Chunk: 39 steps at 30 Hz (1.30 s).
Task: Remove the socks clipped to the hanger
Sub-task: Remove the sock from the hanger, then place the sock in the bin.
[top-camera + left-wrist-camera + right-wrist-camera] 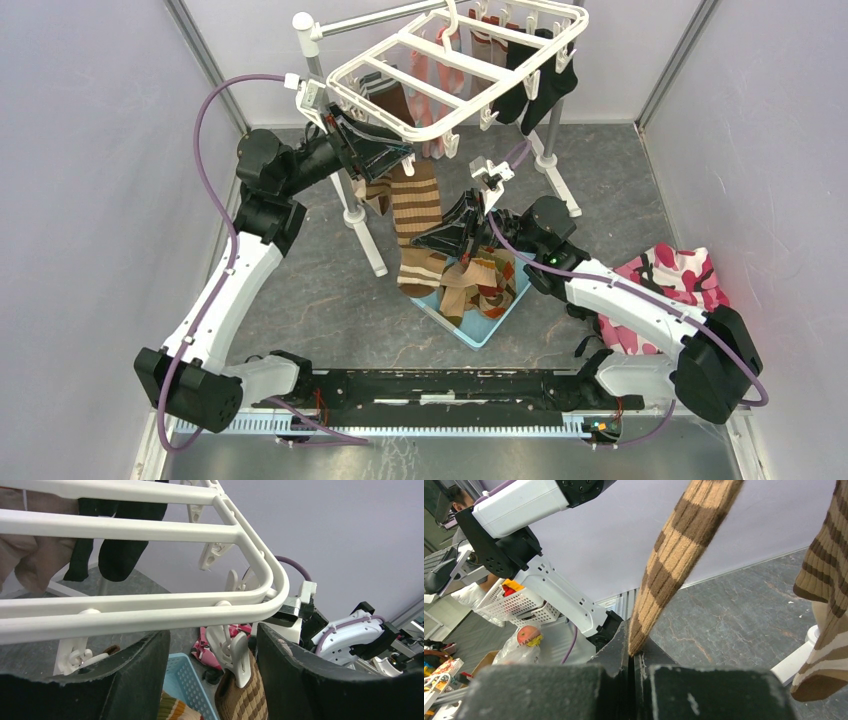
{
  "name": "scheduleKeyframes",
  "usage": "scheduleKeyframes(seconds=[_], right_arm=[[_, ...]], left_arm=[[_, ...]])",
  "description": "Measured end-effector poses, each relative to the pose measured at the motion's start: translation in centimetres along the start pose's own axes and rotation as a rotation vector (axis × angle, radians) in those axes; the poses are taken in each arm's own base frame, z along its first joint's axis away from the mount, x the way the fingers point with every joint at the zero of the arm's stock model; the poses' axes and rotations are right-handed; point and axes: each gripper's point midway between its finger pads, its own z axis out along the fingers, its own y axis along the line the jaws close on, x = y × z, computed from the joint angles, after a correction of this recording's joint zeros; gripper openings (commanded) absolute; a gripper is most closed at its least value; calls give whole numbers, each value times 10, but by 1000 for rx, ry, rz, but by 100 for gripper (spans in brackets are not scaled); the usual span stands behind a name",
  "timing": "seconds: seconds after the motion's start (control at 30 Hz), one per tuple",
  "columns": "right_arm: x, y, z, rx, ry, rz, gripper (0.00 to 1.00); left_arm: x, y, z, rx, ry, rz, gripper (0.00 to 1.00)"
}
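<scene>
The white hanger (455, 70) hangs from the stand with socks clipped under it: coral pink (432, 85), black (537, 88) and a brown-orange striped sock (415, 210) at the near corner. My left gripper (212, 642) is open just under the hanger's rounded corner (270, 587). Its fingers (132, 675) stand on either side of the white clip (240, 660) that pinches the striped sock's top (247, 697), apart from it. Lower down, my right gripper (633, 655) is shut on that striped sock (674, 555), which stretches up from its jaws.
A light blue basket (487, 325) holding loose socks (482, 285) sits on the floor below the right gripper. The camouflage cloth heap (672, 272) lies at the right. The stand's grey poles and white feet (365, 235) rise behind the left arm.
</scene>
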Motion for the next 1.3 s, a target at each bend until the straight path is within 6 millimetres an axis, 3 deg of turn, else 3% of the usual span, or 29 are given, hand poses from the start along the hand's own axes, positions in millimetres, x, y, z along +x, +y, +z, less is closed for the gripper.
scheduleKeyframes(seconds=[0.3,0.43,0.5,0.6,0.63,0.9,1.1,1.3], right_arm=[[-2,4,-1,-9,-2,6,0],[-2,5,-1,-12,-2,8,0],[-3,5,-1,-12,-3,8,0],[-3,5,-1,-12,-2,8,0],[-3,5,-1,-13,-2,9,0],[2,0,-5,19,22,17,0],[5,-16,-26,153,56,-25,0],[40,-39,-62,317,147,-26,0]], left_arm=[[3,-5,2,43,18,-19,58],[3,-8,1,60,24,-16,46],[3,-9,1,64,24,-15,34],[3,-10,1,67,22,-20,5],[2,-11,1,68,21,-23,2],[-1,-12,2,75,12,-15,2],[0,-12,2,72,16,-20,2],[1,-11,2,69,17,-22,2]])
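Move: The clip holding the striped sock is almost between the left gripper's open fingers, about 1 cm back and 1 cm to the right of it. An empty clip hangs some 8 cm to the left hand's right and 1 cm farther out; the next clip on this bar is about 6 cm ahead and 4 cm left. From the right gripper, already gripping the sock, the basket's middle lies roughly 8 cm ahead, 11 cm right and 30 cm below. Bring the left gripper back about 1 cm onto the clip, turning very slightly clockwise, then shut its fingers to pinch the clip and hold it there. Keep the right fingers closed on the sock and wait almost still; once the clip is pinched, pull the sock down and right, about 8 cm in all, speeding up towards the basket, with fingertips dipping and swinging clockwise some 15 degrees. ##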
